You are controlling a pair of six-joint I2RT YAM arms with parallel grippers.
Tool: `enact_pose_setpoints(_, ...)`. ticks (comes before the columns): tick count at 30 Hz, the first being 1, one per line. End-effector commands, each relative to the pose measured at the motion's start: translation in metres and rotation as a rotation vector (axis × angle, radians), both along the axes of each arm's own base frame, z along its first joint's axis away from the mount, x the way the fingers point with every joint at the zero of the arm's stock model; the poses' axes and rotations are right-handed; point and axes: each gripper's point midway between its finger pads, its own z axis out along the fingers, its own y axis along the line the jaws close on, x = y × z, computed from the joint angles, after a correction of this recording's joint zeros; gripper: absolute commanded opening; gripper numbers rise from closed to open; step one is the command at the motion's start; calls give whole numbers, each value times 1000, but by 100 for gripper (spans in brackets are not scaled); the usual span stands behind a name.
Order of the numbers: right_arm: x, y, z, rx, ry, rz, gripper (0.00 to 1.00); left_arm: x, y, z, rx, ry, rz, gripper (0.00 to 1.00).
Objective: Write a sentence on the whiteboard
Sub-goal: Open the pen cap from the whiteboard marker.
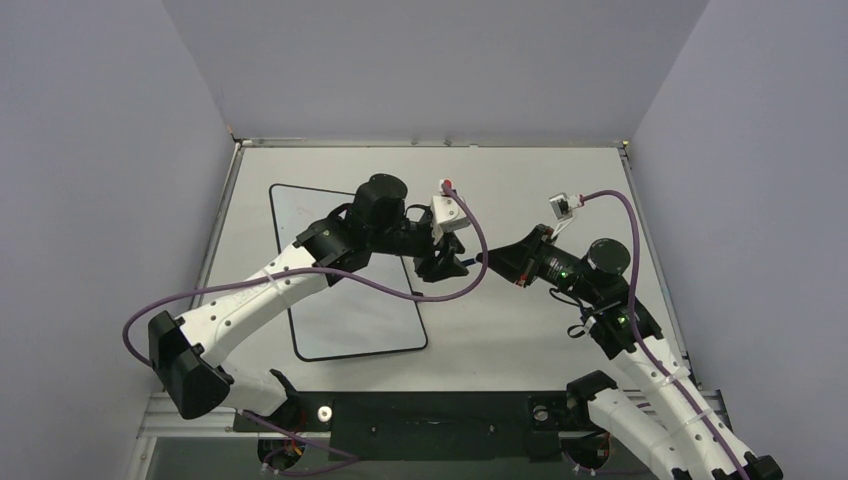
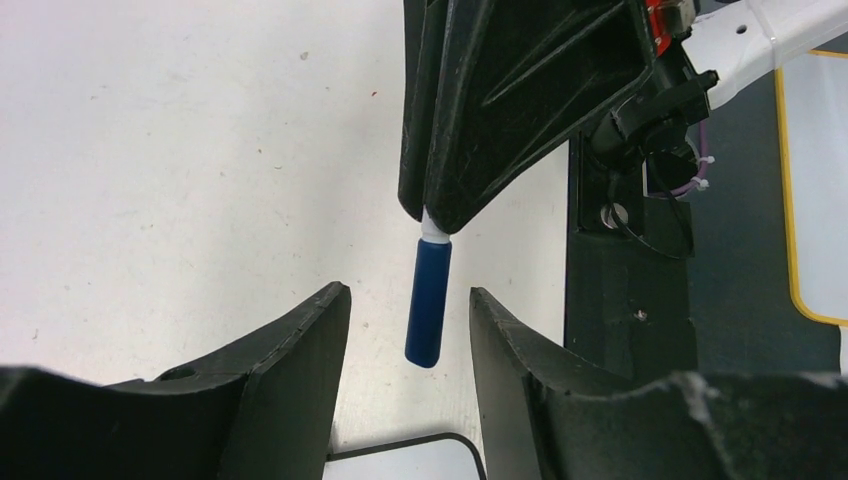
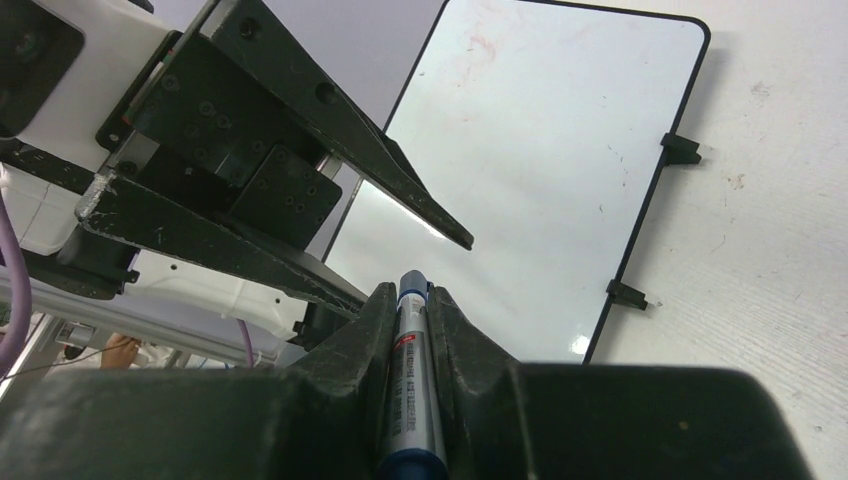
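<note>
The whiteboard (image 1: 335,320) lies flat on the table at left of centre, with my left arm stretched over it. Its white face (image 3: 540,170) shows only faint reddish smudges; no sentence shows on it. My right gripper (image 3: 412,290) is shut on a grey marker (image 3: 416,370) that points left toward the board. The marker's blue capped end (image 2: 428,300) hangs between the spread fingers of my left gripper (image 2: 408,290), which is open and not touching it. The two grippers meet nose to nose just right of the board (image 1: 447,264). A corner of the board (image 2: 420,462) shows below the left fingers.
Small black feet (image 3: 682,148) stick out from the board's edge. A purple cable (image 1: 440,296) sags across the board's right side. The black base rail (image 1: 430,415) runs along the near table edge, and grey walls close in the table on three sides.
</note>
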Motion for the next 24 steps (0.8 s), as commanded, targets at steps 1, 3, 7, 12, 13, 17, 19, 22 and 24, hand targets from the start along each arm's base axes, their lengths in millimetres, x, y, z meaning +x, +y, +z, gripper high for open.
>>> enact_pose_setpoints(1,0,-1,27,33,-75,-12,0,5,-6,11,-67,-35,10,44)
enact_pose_setpoints(3,1,-1,26,34,-71,-10,0,5,-11,10,-81,-24,6,41)
enact_pose_setpoints(7,1,0,24,35,-67,-7,0,8,-18,5,-85,-5,8,29)
enact_pose_setpoints(12,1,1,21,34,-60,-2,0,7,-25,-1,-74,14,-14,22)
enact_pose_setpoints(13,2,1,19,33,-54,-1,0,6,-27,-2,-80,15,-28,18)
enact_pose_setpoints(17,2,2,14,30,-49,3,0,-1,-30,-9,-64,34,-79,0)
enact_pose_setpoints(19,1,1,11,20,-54,4,0,-5,-30,-15,-44,46,-101,0)
enact_pose_setpoints(22,1,-1,7,-4,-55,-2,0,-12,-27,-21,-15,68,-137,0)
enact_pose_setpoints(24,0,-4,5,-26,-57,-18,0,-12,-24,-26,7,74,-137,0)
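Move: The marker's blue cap is about 2 cm to the right of the left hand, 2 cm below it and a touch nearer the base; the marker's gripped body lies some 5 cm to the left hand's right, 2 cm back, level in height. The whiteboard's middle is roughly 17 cm ahead, 23 cm left and 27 cm below the left hand. From the right hand, the cap is about 3 cm left, 1 cm ahead and 2 cm below. The blue cap, pointing at the open left fingers, is where the left hand goes: it sinks about 3 cm while easing some 2 cm right, closing its fingers until they pinch the cap from both sides. The right hand keeps its grip on the marker, nearly still at first, then sinks about 1 cm. ##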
